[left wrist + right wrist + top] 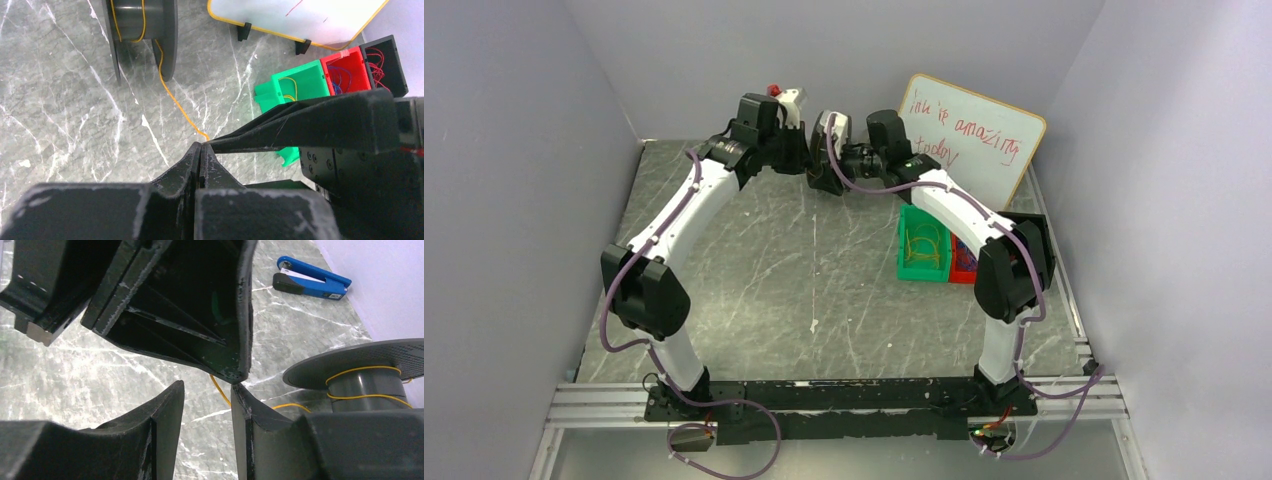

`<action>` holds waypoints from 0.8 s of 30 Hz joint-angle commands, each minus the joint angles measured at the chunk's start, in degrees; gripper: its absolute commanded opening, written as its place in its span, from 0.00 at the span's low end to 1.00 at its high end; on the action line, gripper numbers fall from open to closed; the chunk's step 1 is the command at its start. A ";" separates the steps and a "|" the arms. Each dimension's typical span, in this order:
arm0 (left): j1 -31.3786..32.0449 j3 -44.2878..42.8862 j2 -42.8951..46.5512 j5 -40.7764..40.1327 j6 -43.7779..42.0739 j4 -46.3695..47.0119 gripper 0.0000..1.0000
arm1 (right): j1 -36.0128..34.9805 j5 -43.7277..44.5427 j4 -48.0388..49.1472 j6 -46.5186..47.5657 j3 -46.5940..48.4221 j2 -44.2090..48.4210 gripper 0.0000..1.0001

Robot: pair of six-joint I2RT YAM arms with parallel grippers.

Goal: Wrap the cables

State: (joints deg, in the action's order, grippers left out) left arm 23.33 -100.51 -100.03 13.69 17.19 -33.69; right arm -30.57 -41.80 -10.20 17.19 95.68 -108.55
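Note:
The yellowish cable [170,95] runs from a dark grey spool [142,30] across the marble table to the tips of my left gripper [201,146], which is shut on its end. In the right wrist view the same cable [220,390] comes out from under the left gripper's tip and passes behind my right finger towards the spool [365,390], which has a few turns wound on it. My right gripper [207,386] is open, tip to tip with the left one, with nothing between its fingers. More yellowish cable loops [924,245] lie in a green bin [904,270].
A whiteboard [969,135] leans at the back right, just behind the bins. Beside the green bin [280,82] stand a red bin [350,62] of blue wires and a black bin [395,70] of red wires. A blue stapler [312,277] lies near the back wall.

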 commanded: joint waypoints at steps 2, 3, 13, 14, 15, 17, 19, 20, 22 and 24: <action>-0.30 0.13 1.27 1.82 2.09 1.42 0.03 | -1.11 2.47 0.46 2.32 2.69 -0.25 0.43; -0.30 0.26 1.31 1.94 2.06 1.43 0.03 | -1.24 2.97 0.11 2.89 3.25 -0.52 0.43; -0.57 0.66 1.51 2.69 2.41 1.54 0.03 | -0.67 -1.51 -4.22 11.75 5.79 -2.06 0.00; -0.57 0.67 1.57 2.67 2.41 1.53 0.03 | -0.50 -2.58 -4.87 12.67 6.01 -2.09 0.00; -0.63 0.74 1.62 2.62 2.45 1.52 0.03 | -0.33 -3.87 -5.35 13.68 5.97 -2.02 0.00; -0.74 0.67 1.61 2.60 2.54 1.44 0.03 | -0.06 -5.20 -5.58 14.60 5.50 -1.73 0.00; -0.83 0.54 1.64 2.57 2.67 1.27 0.02 | 0.27 -5.68 -5.63 14.78 5.16 -1.54 0.00; -0.83 0.43 1.60 2.43 2.74 1.22 0.03 | 0.32 -5.67 -5.45 14.57 5.01 -1.53 0.00; -0.83 0.17 1.59 1.65 2.84 0.95 0.02 | 0.42 -5.29 -5.43 13.57 5.02 -1.62 0.00; -0.99 -0.23 1.59 0.17 2.93 0.47 0.03 | 0.51 -5.79 -5.83 13.04 4.81 -1.66 0.00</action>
State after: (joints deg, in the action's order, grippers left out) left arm 22.76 -99.63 -100.03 15.14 19.25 -33.74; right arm -30.44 -44.88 -15.68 29.61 98.65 -110.74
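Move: The yellow cable runs from between my left fingertips towards the spool. The stretch I want lies about 1 cm to the left of my open right fingers and 1 cm below them; from my left hand it is about 1 cm ahead and 1 cm down. The spool, standing on its rims, is roughly 9 cm ahead of my right hand, 2 cm right and 16 cm below. The green box lies some 12 cm back and 26 cm right, 24 cm down. I close my right fingers fully on the yellow cable right beside my left fingertips, on the spool side, pinching it as that hand sinks about 1 cm and turns some 10 degrees, partly a roll, partly counter-clockwise. My left hand stays nearly in place and keeps its shut grip on the cable. ##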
